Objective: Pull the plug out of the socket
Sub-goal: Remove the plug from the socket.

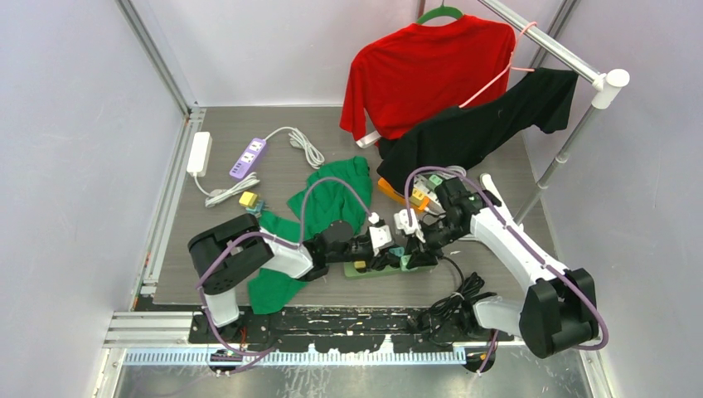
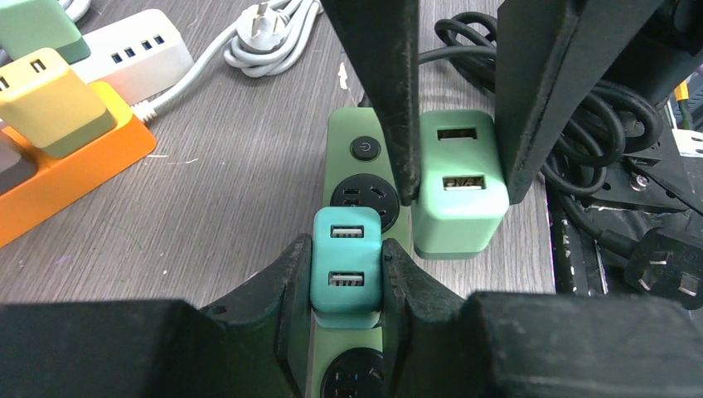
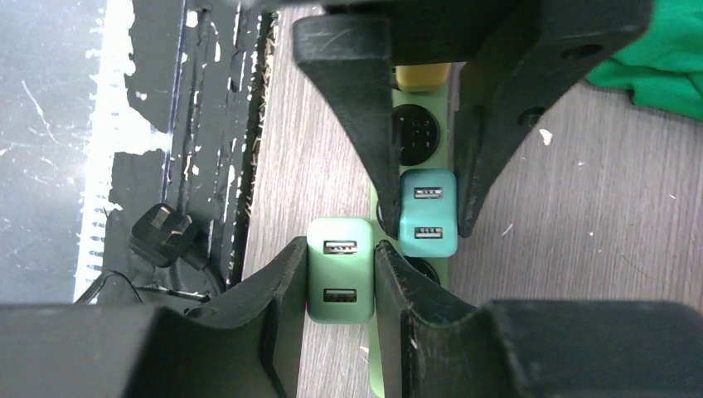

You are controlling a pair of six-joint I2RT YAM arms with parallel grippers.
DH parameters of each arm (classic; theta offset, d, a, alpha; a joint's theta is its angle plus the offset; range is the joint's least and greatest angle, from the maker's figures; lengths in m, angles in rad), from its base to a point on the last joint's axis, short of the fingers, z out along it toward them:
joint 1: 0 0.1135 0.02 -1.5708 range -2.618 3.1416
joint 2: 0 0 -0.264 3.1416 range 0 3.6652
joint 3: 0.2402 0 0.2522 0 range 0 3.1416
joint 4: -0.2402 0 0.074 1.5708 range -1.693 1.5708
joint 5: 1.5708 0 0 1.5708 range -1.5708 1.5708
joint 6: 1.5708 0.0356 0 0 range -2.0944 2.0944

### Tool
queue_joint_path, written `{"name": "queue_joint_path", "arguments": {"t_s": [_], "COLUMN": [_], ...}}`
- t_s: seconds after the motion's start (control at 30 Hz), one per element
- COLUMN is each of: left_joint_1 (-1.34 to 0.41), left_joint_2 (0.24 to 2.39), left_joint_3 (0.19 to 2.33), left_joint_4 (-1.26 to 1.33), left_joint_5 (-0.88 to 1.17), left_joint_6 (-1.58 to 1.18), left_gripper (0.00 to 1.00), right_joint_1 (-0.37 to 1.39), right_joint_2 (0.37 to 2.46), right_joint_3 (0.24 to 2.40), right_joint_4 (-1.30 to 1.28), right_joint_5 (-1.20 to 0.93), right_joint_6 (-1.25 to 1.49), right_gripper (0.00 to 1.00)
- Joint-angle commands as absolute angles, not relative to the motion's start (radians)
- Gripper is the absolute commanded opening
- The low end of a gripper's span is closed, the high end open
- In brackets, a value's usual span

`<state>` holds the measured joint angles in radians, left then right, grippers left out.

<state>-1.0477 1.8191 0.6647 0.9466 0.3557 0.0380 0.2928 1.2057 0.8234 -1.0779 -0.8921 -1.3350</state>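
A green power strip (image 1: pixel 373 271) lies near the table's front edge. A teal USB plug (image 2: pixel 346 269) stands on the strip (image 2: pixel 344 124), and my left gripper (image 2: pixel 346 249) is shut on its sides. A light green USB plug (image 3: pixel 340 269) is clamped in my right gripper (image 3: pixel 340 249), which is shut on it. That plug sits beside the strip's (image 3: pixel 377 373) edge over the wooden table, off the sockets. In the left wrist view the light green plug (image 2: pixel 460 182) shows between the right fingers (image 2: pixel 390 91), next to a bare socket (image 2: pixel 365 196). Both grippers meet over the strip in the top view.
An orange strip (image 2: pixel 83 162) with a yellow plug (image 2: pixel 50 99) lies behind, beside a white USB strip (image 2: pixel 141 50). A black cable coil (image 2: pixel 613 108) and black plug (image 3: pixel 162 236) lie at the front edge. A green shirt (image 1: pixel 327 203), purple strip (image 1: pixel 249 157) and hanging red shirt (image 1: pixel 423 70) stand further back.
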Motion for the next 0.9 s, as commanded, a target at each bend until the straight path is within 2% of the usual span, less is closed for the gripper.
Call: {"name": "queue_joint_path", "arguments": {"t_s": [0.0,0.07,0.3,0.4,0.5,0.87], "left_joint_1": [-1.037,-1.037,-1.037,-1.037,-1.037,-1.037], "left_joint_2": [1.903,1.876,1.737,1.653,1.569,1.186], "left_joint_3": [0.614,0.628,0.675,0.663,0.637,0.446], "left_joint_4": [0.736,0.71,0.602,0.591,0.588,0.634], "left_joint_5": [0.292,0.291,0.268,0.247,0.227,0.113], "left_joint_6": [0.068,0.054,0.015,0.004,-0.009,-0.229], "left_gripper": [0.01,0.05,0.53,0.66,0.71,0.72], "right_joint_1": [0.298,0.285,0.248,0.247,0.248,0.248], "right_joint_2": [1.192,1.157,1.117,1.146,1.18,1.283], "right_joint_3": [0.898,0.9,0.935,0.969,0.997,1.055], "right_joint_4": [-0.999,-0.948,-0.928,-0.956,-0.966,-0.986], "right_joint_5": [-0.869,-0.82,-0.833,-0.862,-0.891,-1.002], "right_joint_6": [-1.152,-1.059,-0.851,-0.792,-0.72,-0.543], "right_gripper": [0.01,0.01,0.01,0.02,0.03,0.04]}}
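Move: The left fingers are still shut on the teal plug in the green socket strip. From them the green plug, already out in the right fingers, is about 3 cm back, 2 cm right and slightly higher, and the strip's yellow plug some 8 cm left and 2 cm back. From the right hand the teal plug is about 3 cm ahead, 2 cm left and 2 cm lower, and the emptied outlet about 3 cm ahead, 2 cm right and 5 cm down. The left hand opens and lets go of the teal plug, sliding off it to the left just above the strip and then climbing as well, about 7 cm left and 5 cm up, to come over the yellow plug. Meanwhile the right hand keeps its pinch on the freed green plug and carries it up about 5 cm and forward about 4 cm, from the strip's near side to above the teal plug, turning clockwise some 25 degrees and drifting slightly left at the end. ##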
